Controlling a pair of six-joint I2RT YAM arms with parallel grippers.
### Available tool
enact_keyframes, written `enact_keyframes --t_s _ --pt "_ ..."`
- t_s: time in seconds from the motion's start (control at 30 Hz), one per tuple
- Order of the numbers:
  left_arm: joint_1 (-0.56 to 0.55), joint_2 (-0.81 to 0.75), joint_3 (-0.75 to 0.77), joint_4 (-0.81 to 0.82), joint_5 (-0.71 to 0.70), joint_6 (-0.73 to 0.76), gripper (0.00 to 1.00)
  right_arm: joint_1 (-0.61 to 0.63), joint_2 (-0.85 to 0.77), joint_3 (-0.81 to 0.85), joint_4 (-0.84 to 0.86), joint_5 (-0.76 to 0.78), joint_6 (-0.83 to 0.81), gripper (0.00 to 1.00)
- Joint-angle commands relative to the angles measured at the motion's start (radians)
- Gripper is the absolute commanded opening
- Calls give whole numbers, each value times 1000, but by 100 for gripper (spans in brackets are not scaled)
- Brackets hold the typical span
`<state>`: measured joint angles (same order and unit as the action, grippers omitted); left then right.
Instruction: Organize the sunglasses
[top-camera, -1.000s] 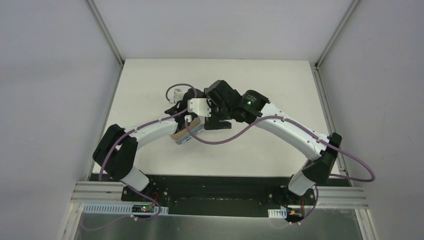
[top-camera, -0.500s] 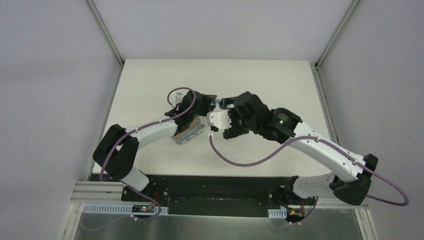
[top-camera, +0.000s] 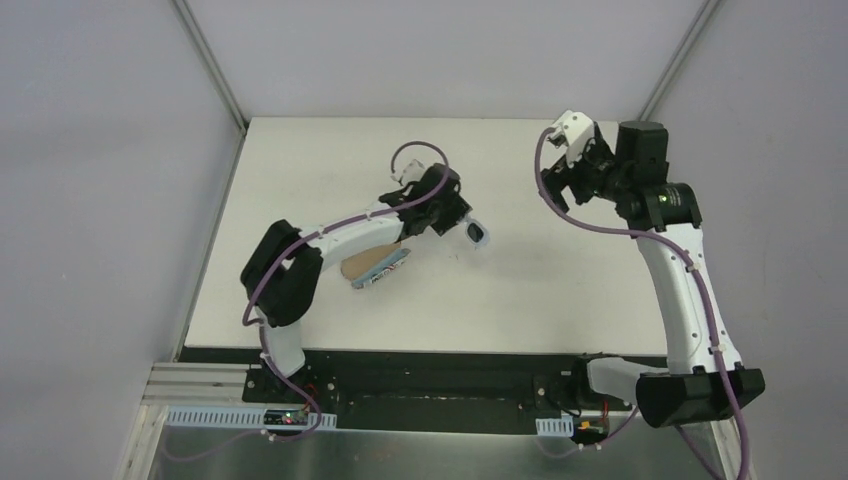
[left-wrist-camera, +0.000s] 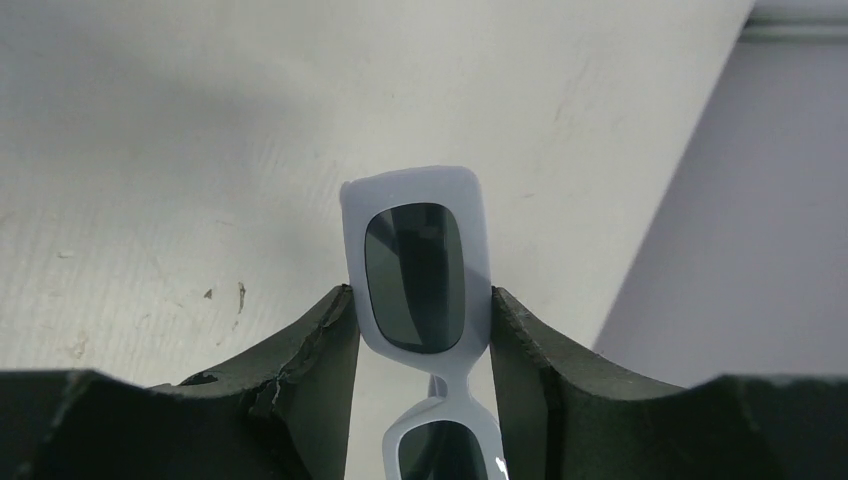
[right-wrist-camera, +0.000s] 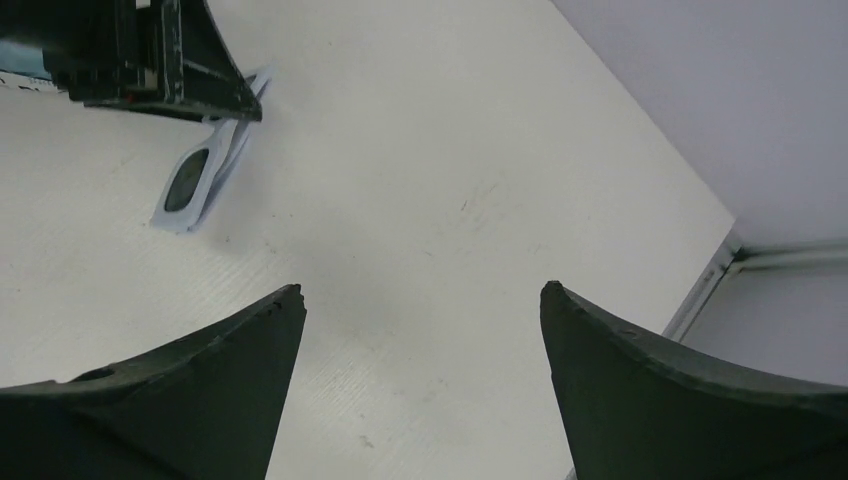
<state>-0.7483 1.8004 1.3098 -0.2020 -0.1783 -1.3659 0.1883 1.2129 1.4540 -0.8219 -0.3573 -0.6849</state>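
The sunglasses (left-wrist-camera: 420, 262), white-framed with dark rectangular lenses, stand on end between my left fingers. My left gripper (left-wrist-camera: 421, 291) is shut on the frame around one lens, and the other lens sits lower between the fingers. In the top view the left gripper (top-camera: 460, 220) is at mid-table with one lens of the sunglasses (top-camera: 478, 233) sticking out to its right. My right gripper (top-camera: 558, 186) hangs high at the back right, far from them. Its jaws (right-wrist-camera: 419, 289) are open and empty, and the sunglasses (right-wrist-camera: 198, 182) appear at that view's upper left, just above the table.
An open oblong case (top-camera: 375, 267) with a tan inside lies on the white table (top-camera: 560, 290), under the left forearm. Grey walls and metal rails (top-camera: 655, 85) close in the back and sides. The left arm's cable (top-camera: 415, 150) loops above its wrist.
My right arm has swung away from the centre to the back right, its gripper empty. My left gripper has carried the sunglasses to the right, away from the case.
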Motion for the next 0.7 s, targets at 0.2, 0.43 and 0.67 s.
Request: enact_keyframes --t_s 0.2,0.43,0.67 --pt "-148 196 311 -477 -159 215 0 -185 -5 -119 58 -215 188 90" --pt "-163 237 303 -540 -127 114 0 -185 -5 -177 57 -242 217 90" --pt "-164 335 400 -603 -146 126 0 -185 -25 -302 71 -307 237 90"
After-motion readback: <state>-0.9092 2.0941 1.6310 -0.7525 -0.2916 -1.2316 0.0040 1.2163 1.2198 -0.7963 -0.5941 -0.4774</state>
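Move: The left gripper already holds the folded sunglasses. The bare patch of table they are being taken to lies about 8 cm back, 1 cm to its right and 13 cm below. The open glasses case lies some 19 cm to the gripper's left, 6 cm back and 12 cm below. From the empty right gripper, that patch is about 15 cm left, 3 cm back and 30 cm down. Lower the left gripper with the sunglasses about 10 cm and draw it back 7 cm towards the bare table, swinging out 4 cm to the right first and then returning. Roll its left side up some 30 degrees so the fingers point more steeply down, keeping the grip. Sink the open right gripper 8 cm, tipping it downward, clear of the glasses. ##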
